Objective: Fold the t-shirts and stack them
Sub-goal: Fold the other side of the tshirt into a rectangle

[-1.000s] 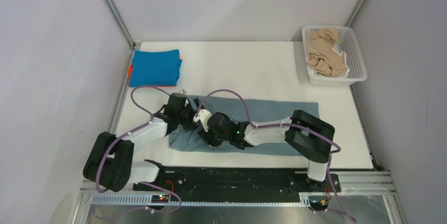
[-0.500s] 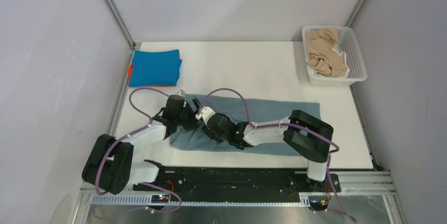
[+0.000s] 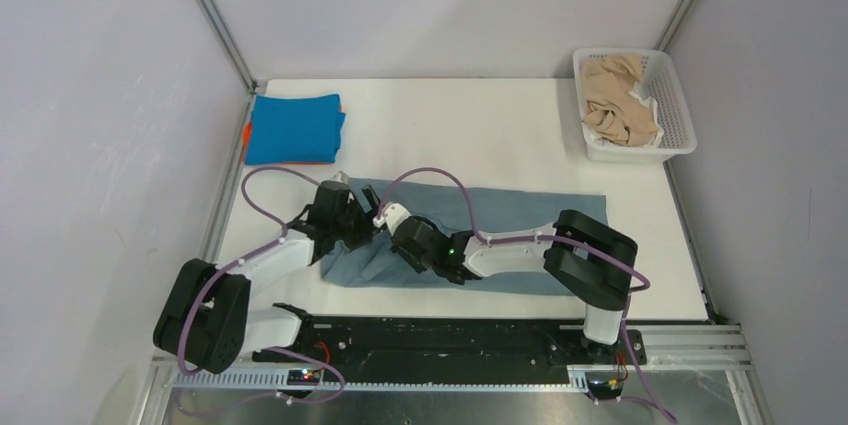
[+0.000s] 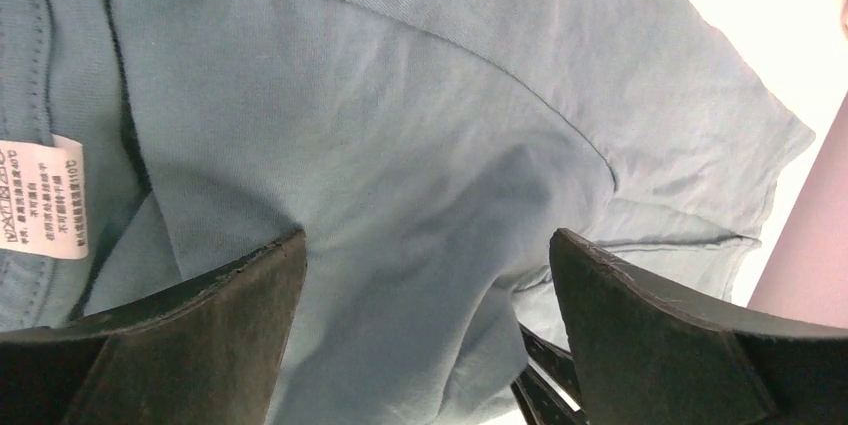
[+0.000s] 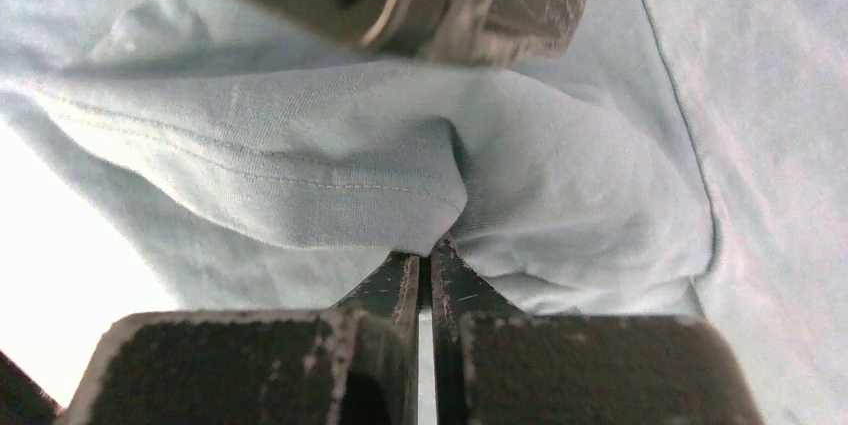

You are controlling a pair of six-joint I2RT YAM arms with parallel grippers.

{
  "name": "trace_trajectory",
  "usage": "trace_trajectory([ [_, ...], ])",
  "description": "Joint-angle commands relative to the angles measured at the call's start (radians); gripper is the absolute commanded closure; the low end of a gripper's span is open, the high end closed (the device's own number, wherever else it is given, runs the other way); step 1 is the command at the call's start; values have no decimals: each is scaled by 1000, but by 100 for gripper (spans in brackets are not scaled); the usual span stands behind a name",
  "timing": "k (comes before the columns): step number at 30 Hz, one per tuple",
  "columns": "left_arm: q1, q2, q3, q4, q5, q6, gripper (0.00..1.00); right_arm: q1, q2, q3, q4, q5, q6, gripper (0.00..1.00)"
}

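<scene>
The large grey-blue t-shirt (image 3: 510,215) lies spread across the middle of the table, bunched at its left end. My left gripper (image 3: 357,220) hangs over that end. In the left wrist view it (image 4: 425,255) is open, its jaws wide apart astride a raised fold of the shirt (image 4: 400,145), with a white care label (image 4: 45,195) to the left. My right gripper (image 3: 397,235) is right beside it. In the right wrist view it (image 5: 430,250) is shut, pinching a hemmed fold of the shirt (image 5: 300,175). The bright blue t-shirt (image 3: 295,128) lies folded at the back left, on the orange one (image 3: 245,132).
A white lattice basket (image 3: 680,110) at the back right holds crumpled beige t-shirts (image 3: 615,100). Purple cables loop over both arms. Grey walls close in the left and right sides. The black rail runs along the table's near edge (image 3: 450,335).
My right gripper has drawn slightly right and away from the near edge with the pinched fold. The shirt's left end has bunched up between the two grippers. The left gripper barely moved.
</scene>
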Motion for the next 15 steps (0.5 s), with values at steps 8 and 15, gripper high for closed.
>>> trace_trajectory([
  [8,11,28,3,-197,-144,59,0,81,-140,31,-329,151,-14,82],
  [15,11,29,20,-227,-149,77,0,102,-265,-56,-460,282,98,44],
])
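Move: My right fingers already pinch a fold of the grey-blue t-shirt, directly at the hand point and about 1 cm below it. The shirt's near edge is roughly 10 cm back and its far edge 9 cm ahead, both about 2 cm lower. My left hand's open fingertips rest on the shirt 1 cm below it; from there the pinched fold is some 7 cm right and 4 cm back, the blue pile about 17 cm ahead and 14 left. I let go of the pinched fold: my right hand lifts about 2 cm while drawing back and right, then sweeps on mostly to the right over the shirt, roughly 7 cm in all, its fingers opening to about half and the hand rolling some 15 degrees. My left hand, fingers still wide, stays on the cloth and eases it about 1 cm left. ##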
